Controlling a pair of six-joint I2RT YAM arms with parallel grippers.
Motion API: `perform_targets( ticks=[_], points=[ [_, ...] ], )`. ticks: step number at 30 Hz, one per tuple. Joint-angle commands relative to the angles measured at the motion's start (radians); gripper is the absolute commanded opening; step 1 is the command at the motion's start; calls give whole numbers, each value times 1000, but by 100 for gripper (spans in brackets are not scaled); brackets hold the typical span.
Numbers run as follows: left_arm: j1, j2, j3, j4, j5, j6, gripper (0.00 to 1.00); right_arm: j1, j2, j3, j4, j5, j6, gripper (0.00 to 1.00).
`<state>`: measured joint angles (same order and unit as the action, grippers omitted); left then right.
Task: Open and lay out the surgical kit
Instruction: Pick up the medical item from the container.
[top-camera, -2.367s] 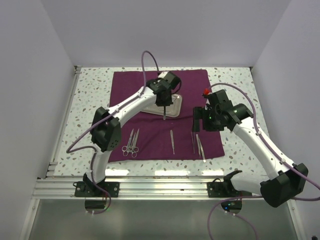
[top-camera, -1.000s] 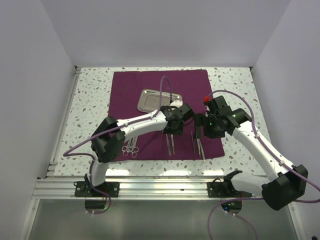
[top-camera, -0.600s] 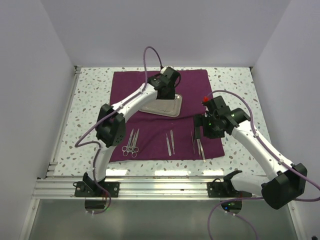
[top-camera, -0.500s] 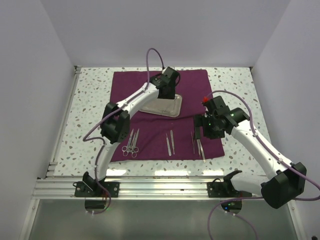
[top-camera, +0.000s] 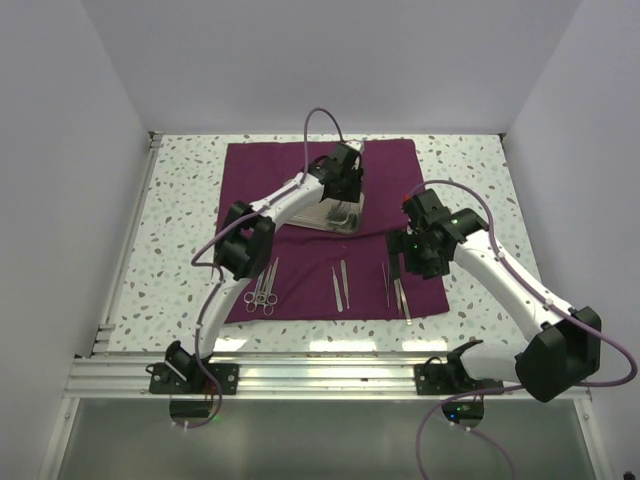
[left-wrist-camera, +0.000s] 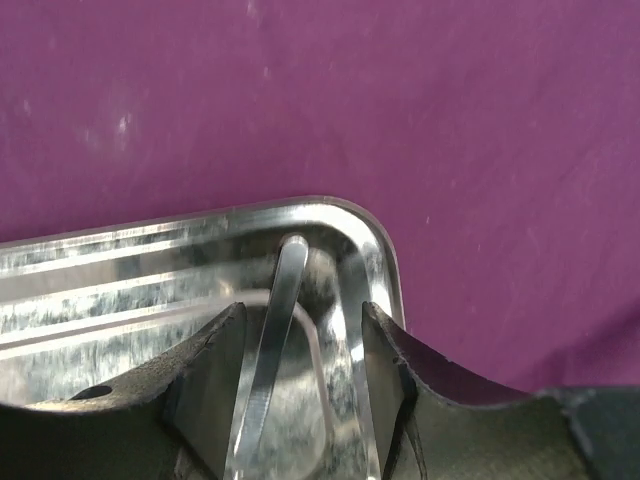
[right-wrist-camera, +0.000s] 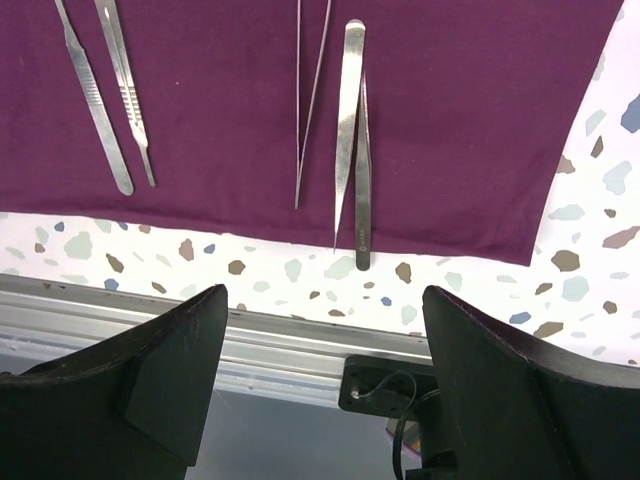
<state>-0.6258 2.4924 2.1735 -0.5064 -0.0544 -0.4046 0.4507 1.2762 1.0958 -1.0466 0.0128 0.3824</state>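
Note:
The dark purple cloth (top-camera: 385, 165) of the surgical kit lies spread flat. On its far middle sits the small steel tray (top-camera: 318, 214). My left gripper (top-camera: 343, 207) is down in the tray's right end. In the left wrist view its jaws (left-wrist-camera: 302, 315) stand open astride a thin silver instrument (left-wrist-camera: 283, 290) lying by the tray corner (left-wrist-camera: 375, 228). Ring-handled scissors (top-camera: 262, 286), two slim instruments (top-camera: 341, 284) and tweezers (top-camera: 399, 290) lie along the cloth's near part. My right gripper (top-camera: 400, 262) hovers open and empty over the tweezers (right-wrist-camera: 352, 130).
Speckled tabletop (top-camera: 180, 200) surrounds the cloth. An aluminium rail (top-camera: 320, 370) runs along the near edge, also seen as the rail (right-wrist-camera: 290, 335) just under the right fingers. White walls stand on three sides. The cloth's near hem (right-wrist-camera: 450, 245) ends short of the rail.
A second slim instrument now lies mid-cloth. My left gripper went from high over that spot back to the tray and settled at its right end. The right arm barely moved.

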Motion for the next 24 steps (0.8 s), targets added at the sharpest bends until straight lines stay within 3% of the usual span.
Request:
perform_targets(
  ticks=[1, 12, 20, 24],
  points=[
    [6, 48, 89, 89, -10, 71, 54, 2, 5, 47, -21, 29, 9, 83],
    [6, 131, 111, 54, -143, 231, 54, -9, 18, 58, -32, 65, 12, 82],
    [8, 103, -13, 19, -173, 273, 38, -12, 35, 55, -13, 61, 15, 83],
    [11, 123, -18, -17, -179, 260, 23, -18, 38, 49, -7, 56, 12, 83]
  ],
)
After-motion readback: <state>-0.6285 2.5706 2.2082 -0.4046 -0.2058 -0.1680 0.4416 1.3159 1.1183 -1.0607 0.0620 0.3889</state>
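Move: Just under the left hand, in the right part of the container, lies the slim metal item, its middle about 2 cm left, level fore and aft, and 3 cm down, with its far end reaching ahead. The container's middle is some 7 cm left and 1 cm ahead. On the cloth, the scalpel pair lies about 21 cm back and 3 cm left. From the right hand, the item is roughly 30 cm ahead, 11 cm left and 12 cm down. Easing about 3.5 cm forward, the left hand sinks some 2 cm into the container's far right part and then drifts nearly 2 cm left, its wrist rolling left side up and tipping the fingers outward, some 15 degrees in all. Late on, the half-open fingers draw in to about half their gap, coming down either side of the metal item near its far end to pinch it. ##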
